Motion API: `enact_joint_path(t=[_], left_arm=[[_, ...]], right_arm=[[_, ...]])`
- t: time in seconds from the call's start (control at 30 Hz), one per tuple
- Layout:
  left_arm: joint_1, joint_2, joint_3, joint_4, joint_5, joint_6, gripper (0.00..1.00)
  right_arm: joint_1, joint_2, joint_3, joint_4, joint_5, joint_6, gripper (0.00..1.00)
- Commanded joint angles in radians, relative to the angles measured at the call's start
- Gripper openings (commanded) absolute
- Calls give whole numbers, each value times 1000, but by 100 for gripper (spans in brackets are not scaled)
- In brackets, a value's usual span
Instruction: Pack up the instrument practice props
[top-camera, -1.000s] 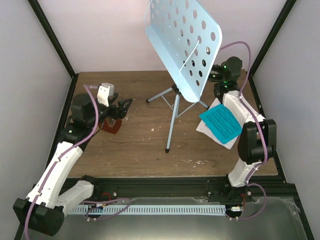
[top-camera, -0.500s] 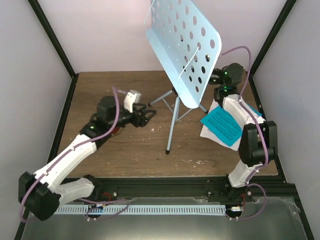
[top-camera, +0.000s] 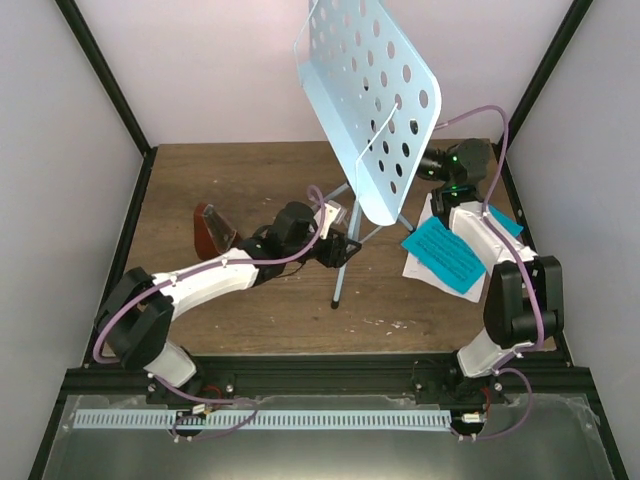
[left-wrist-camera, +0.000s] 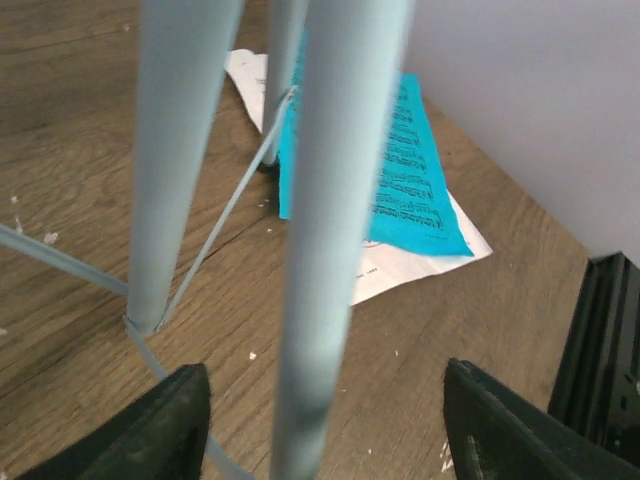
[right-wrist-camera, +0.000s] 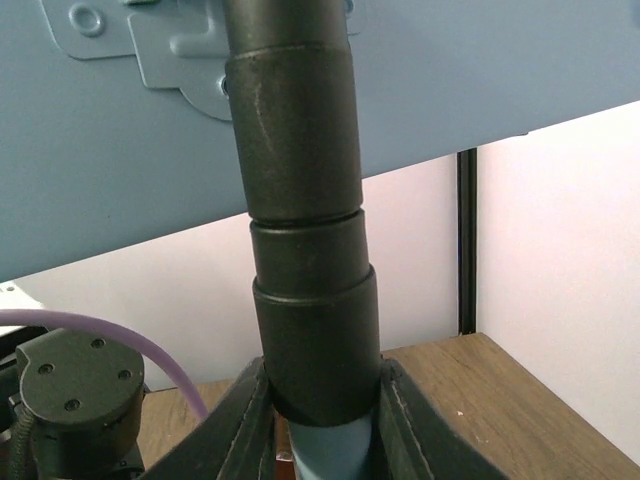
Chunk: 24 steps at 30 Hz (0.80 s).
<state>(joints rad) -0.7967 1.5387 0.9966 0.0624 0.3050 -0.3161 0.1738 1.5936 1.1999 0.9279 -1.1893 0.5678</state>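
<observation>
The pale blue perforated music stand (top-camera: 370, 90) stands on its thin tripod (top-camera: 344, 262) at mid-table. My left gripper (top-camera: 343, 250) is low at the tripod, open, with one leg (left-wrist-camera: 320, 300) between its fingers (left-wrist-camera: 160, 430) and not touching either. My right gripper (right-wrist-camera: 325, 410) is shut on the black collar (right-wrist-camera: 310, 340) of the stand's post, just under the plate; in the top view it (top-camera: 428, 166) shows at the plate's right edge. The red-brown metronome (top-camera: 212, 230) sits on the table to the left. Blue and white sheet-music pages (top-camera: 445, 255) lie to the right, also showing past the legs (left-wrist-camera: 405, 170).
Black frame posts (top-camera: 105, 80) and pale walls close in the wooden table (top-camera: 260, 170) on three sides. A black rail (top-camera: 320, 375) runs along the near edge. White crumbs (top-camera: 385, 322) dot the wood near the tripod foot.
My left arm swung right from the metronome to the tripod, leaving the metronome on the table. My right gripper closed on the stand's post, and the plate shifted slightly.
</observation>
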Motion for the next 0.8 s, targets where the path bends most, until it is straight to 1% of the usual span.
enact_joint_path(t=[0.0,0.1,0.2,0.3,0.33,0.53,0.77], left_arm=[[-3,28,35,51,-61,17,60],[-9,54,59,48,-49,29,43],[-12,73,82,35,-48,48,21],[-18,67,80,42,-72,70,2],[-19,57,73,54,-83,78,0],[-22,-55,-16,170,-125,110,0],[-25,-195,-110,264,-142,115,0]], right_arm=[[14,-39,-17,-22,-10,-5,1],[16,-49,-30,-22,-8,-11,1],[20,-70,-37,-32,-1,-19,1],[35,-90,-38,-62,11,-37,1],[43,-99,-37,-77,16,-45,1],[103,-172,-57,-180,59,-119,1],[171,-244,-127,-191,108,-135,1]])
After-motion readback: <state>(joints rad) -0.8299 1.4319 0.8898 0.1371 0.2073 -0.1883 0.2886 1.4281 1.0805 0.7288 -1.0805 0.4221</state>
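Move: Between the left hand's open fingers stands the music stand's front leg, roughly 1 cm ahead and 1 cm to the right; its foot is about 8 cm back, 2 cm left and 17 below. The centre pole is some 5 cm ahead and 3 right of the hand, the teal sheet 24 right and 2 ahead on the table. Right hand: already holds the dark upper pole at its fingertips; the teal sheet lies about 13 cm right, 5 back and nearly 40 below. Easing about 1.5 cm forward and 1 cm right, the left hand shuts its fingers and pinches the stand's front leg, then draws left and back some 3 cm each way, rising a little and tipping up about 10 degrees. The right hand keeps its grip on the pole under the tray and carries it back about 4 cm and left nearly 3, speeding up late. ##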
